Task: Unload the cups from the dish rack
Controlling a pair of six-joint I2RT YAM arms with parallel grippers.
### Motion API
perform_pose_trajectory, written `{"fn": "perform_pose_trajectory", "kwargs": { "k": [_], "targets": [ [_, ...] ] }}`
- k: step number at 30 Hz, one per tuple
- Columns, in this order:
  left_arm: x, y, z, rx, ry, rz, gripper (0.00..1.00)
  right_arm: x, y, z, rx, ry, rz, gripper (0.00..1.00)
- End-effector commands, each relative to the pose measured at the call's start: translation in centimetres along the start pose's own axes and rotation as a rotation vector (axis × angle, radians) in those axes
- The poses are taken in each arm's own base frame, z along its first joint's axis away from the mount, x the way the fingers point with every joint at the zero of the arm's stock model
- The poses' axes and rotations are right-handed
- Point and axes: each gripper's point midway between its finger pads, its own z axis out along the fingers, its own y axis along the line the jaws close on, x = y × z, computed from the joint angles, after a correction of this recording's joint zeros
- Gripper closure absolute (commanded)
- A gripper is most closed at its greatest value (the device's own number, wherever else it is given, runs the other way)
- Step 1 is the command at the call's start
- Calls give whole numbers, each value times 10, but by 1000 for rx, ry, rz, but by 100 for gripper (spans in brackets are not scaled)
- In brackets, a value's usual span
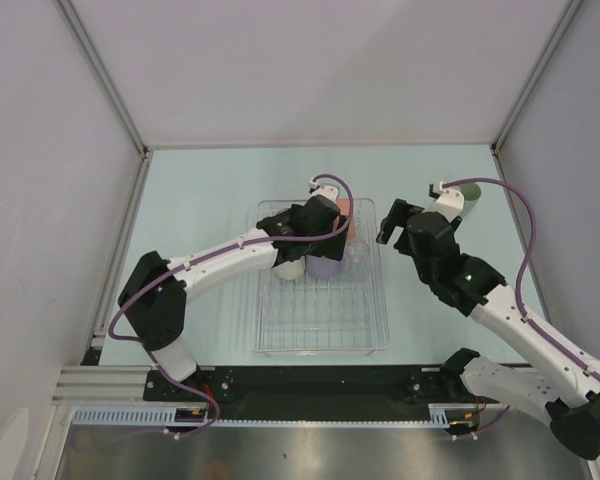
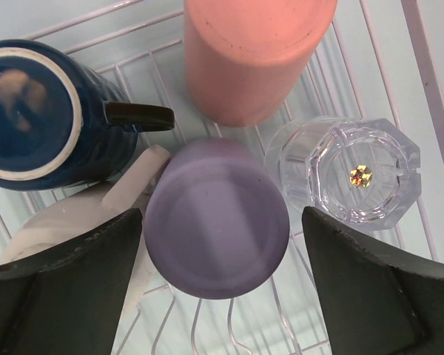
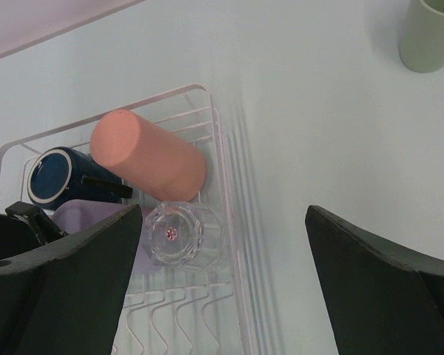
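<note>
The clear dish rack (image 1: 320, 335) sits mid-table. At its far end stand an upside-down lavender tumbler (image 2: 216, 218), a dark blue handled mug (image 2: 29, 115), a salmon tumbler (image 2: 251, 55), a clear glass (image 2: 351, 174) and a cream-white mug (image 2: 74, 214). My left gripper (image 2: 222, 248) is open above the lavender tumbler (image 1: 325, 266), one finger on each side, not touching it. My right gripper (image 3: 223, 222) is open and empty over the rack's right rim (image 3: 222, 148), beside the glass (image 3: 176, 233). A sage green tumbler (image 1: 470, 197) stands on the table outside the rack.
The rack's near half shows only bare wire grid (image 1: 315, 310). White walls with metal posts (image 1: 145, 150) enclose the table on three sides. The green tumbler (image 3: 429, 33) is a little beyond and to the right of the right gripper.
</note>
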Motion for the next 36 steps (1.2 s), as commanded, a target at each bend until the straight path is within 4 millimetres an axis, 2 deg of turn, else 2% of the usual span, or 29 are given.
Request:
{"fn": "perform_pose_trajectory", "kwargs": {
  "k": [1, 4, 7, 9, 12, 13, 14, 18, 23, 29, 30, 32, 33, 35, 36],
  "targets": [
    [-8, -11, 0, 35, -21, -20, 9, -4, -3, 0, -7, -16, 22, 2],
    [-8, -10, 0, 30, -21, -18, 21, -2, -4, 0, -8, -15, 27, 2],
    [-8, -9, -2, 24, -26, -19, 42, -2, -4, 0, -10, -14, 29, 2],
    [-9, -7, -3, 16, -32, -17, 47, 0, -4, 0, -10, -10, 29, 2],
    [-14, -5, -7, 12, -46, -18, 69, 0, -4, 0, -12, -12, 34, 2],
    [-16, -4, -8, 7, -53, -17, 89, 0, -4, 0, -12, -12, 34, 2],
    [-18, -4, -10, 7, -59, -17, 99, 0, -5, -1, -11, -14, 35, 3],
    [-29, -4, -18, 0, -86, 1, 99, -3, -4, -2, -16, -20, 37, 3],
    [-52, -9, -38, 14, -143, 13, 100, -8, -5, -7, -17, -26, 41, 3],
    [-96, -9, -79, 22, -239, 10, 100, -22, -2, -17, -33, -46, 61, 3],
    [-108, -10, -92, 32, -267, 3, 100, -23, -2, -19, -35, -43, 62, 3],
    [-118, -8, -104, 36, -298, 5, 100, -28, -1, -22, -41, -51, 68, 3],
    [-128, -8, -119, 53, -333, -6, 100, -28, -1, -23, -45, -51, 69, 3],
    [-140, -10, -133, 81, -382, -15, 99, -31, 0, -26, -55, -57, 81, 3],
    [-138, -12, -135, 106, -385, -13, 100, -31, 0, -27, -59, -57, 86, 3]
  ]
}}
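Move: The purple cup stands between the left hand's open fingers, its middle about 1 cm ahead and 3 cm below. From that hand, the coral cup is roughly 9 cm ahead and 4 cm right, the clear glass 8 cm right and level, the white mug 8 cm left and level, all slightly lower. From the right hand, the purple cup lies about 19 cm left, 2 cm ahead and 14 cm below. The left fingers close around the purple cup, then lift it about 11 cm, tipping up some 10 degrees. ##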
